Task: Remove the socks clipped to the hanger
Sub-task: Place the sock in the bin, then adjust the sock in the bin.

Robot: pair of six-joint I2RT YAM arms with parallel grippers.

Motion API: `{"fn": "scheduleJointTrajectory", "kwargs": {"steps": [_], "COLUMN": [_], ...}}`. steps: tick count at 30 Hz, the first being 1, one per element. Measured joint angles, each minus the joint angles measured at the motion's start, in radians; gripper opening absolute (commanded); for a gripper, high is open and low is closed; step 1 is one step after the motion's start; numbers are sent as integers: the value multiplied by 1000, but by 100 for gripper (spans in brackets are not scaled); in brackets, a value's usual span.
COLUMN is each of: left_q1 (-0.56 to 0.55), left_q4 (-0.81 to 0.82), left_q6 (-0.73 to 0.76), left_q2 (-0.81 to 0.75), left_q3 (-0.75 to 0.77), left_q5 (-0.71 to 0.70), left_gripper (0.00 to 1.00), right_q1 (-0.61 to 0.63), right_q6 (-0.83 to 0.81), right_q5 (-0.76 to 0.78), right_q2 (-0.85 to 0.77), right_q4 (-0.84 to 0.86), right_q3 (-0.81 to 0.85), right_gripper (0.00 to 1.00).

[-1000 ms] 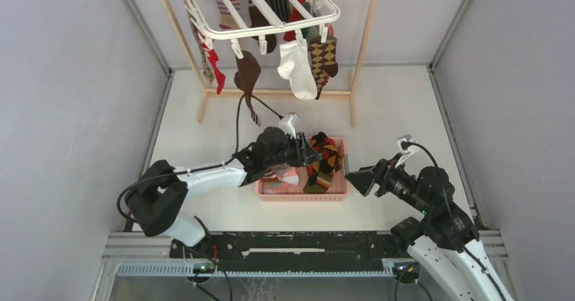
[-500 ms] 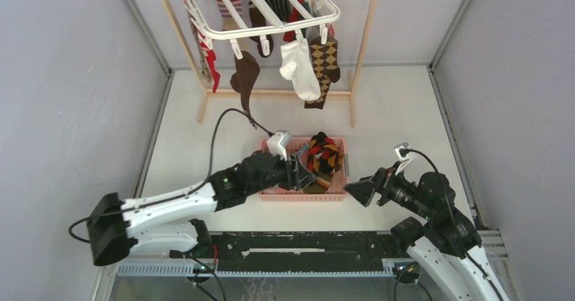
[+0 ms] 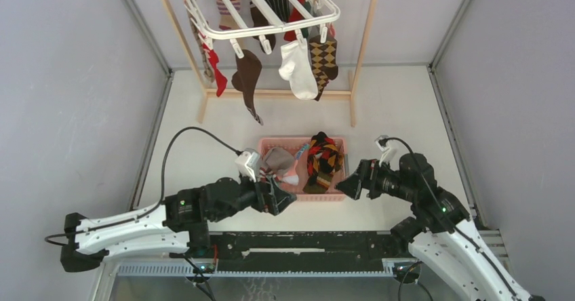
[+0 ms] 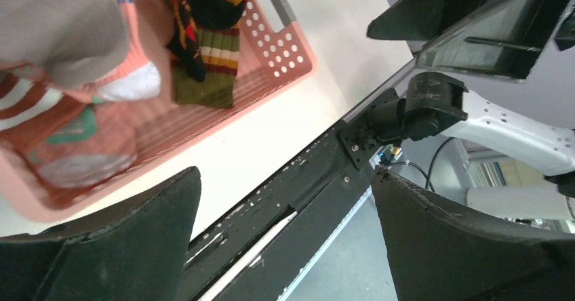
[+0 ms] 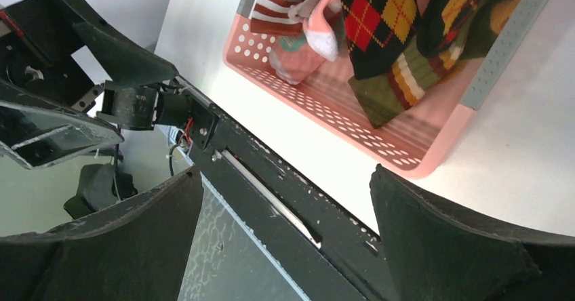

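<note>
The white hanger (image 3: 271,17) hangs at the top of the top view. Several socks are clipped to it: a red one (image 3: 215,65), a dark brown one (image 3: 248,76), a white one (image 3: 298,67) and a brown argyle one (image 3: 324,57). My left gripper (image 3: 286,199) is open and empty at the near left corner of the pink basket (image 3: 266,143). In the left wrist view the left gripper (image 4: 285,173) frames the black rail. My right gripper (image 3: 342,184) is open and empty beside the basket's right end. Its wrist view shows the right gripper (image 5: 286,173) with nothing in it.
The pink basket (image 5: 434,162) holds a grey sock (image 3: 276,158), a black, red and yellow argyle sock (image 3: 324,158) and striped ones. A light wooden pole rack (image 3: 363,50) carries the hanger. A black rail (image 3: 305,243) runs along the near edge.
My left arm has drawn back from over the basket toward the near edge, its jaws have opened, and a grey sock now lies in the basket. The right gripper shifted slightly left.
</note>
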Motion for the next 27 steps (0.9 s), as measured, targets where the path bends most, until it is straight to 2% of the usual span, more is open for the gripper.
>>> {"fn": "scheduleJointTrajectory", "kwargs": {"steps": [12,19,22,27], "left_q1": [-8,15,100,317], "left_q4": [-207,-295,-288,-217], "left_q6": [-34,-28,-6,57], "left_q2": [-77,-77,-72,5], "left_q3": [1,3,3,3], "left_q5": [-139,-209,-190,-67], "left_gripper": [100,100,100,100], "right_q1": [90,92,90,70], "right_q6": [-93,-163,-190,-226], "right_q5": [165,235,253,267], "right_q2": [444,680,767,935], "right_q4": [69,158,187,271], "right_q3": [294,337,354,438], "right_gripper": [100,100,100,100]}}
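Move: The black, red and yellow argyle sock already lies in the basket's right part, its middle about 14 cm ahead of the empty right hand, 5 cm left and some 14 cm below. At much that height, the olive striped sock under it is about 8 cm ahead and 5 left of the right hand, and the grey sock about 14 ahead and 17 left. From the left hand the argyle sock is roughly 16 cm ahead, 11 right and 16 below. With fingers kept wide open, the right hand swings forward about 17 cm and some 7 cm left over the basket towards the argyle sock's far end, first rising about 3 cm, then sinking 6 while the wrist tips some 20 degrees so that the fingers point more steeply down. The open, empty left hand moves left about 8 cm, sinking a little and then also reaching 7 cm forward towards the basket's left end, as it turns about 20 degrees counter-clockwise. ##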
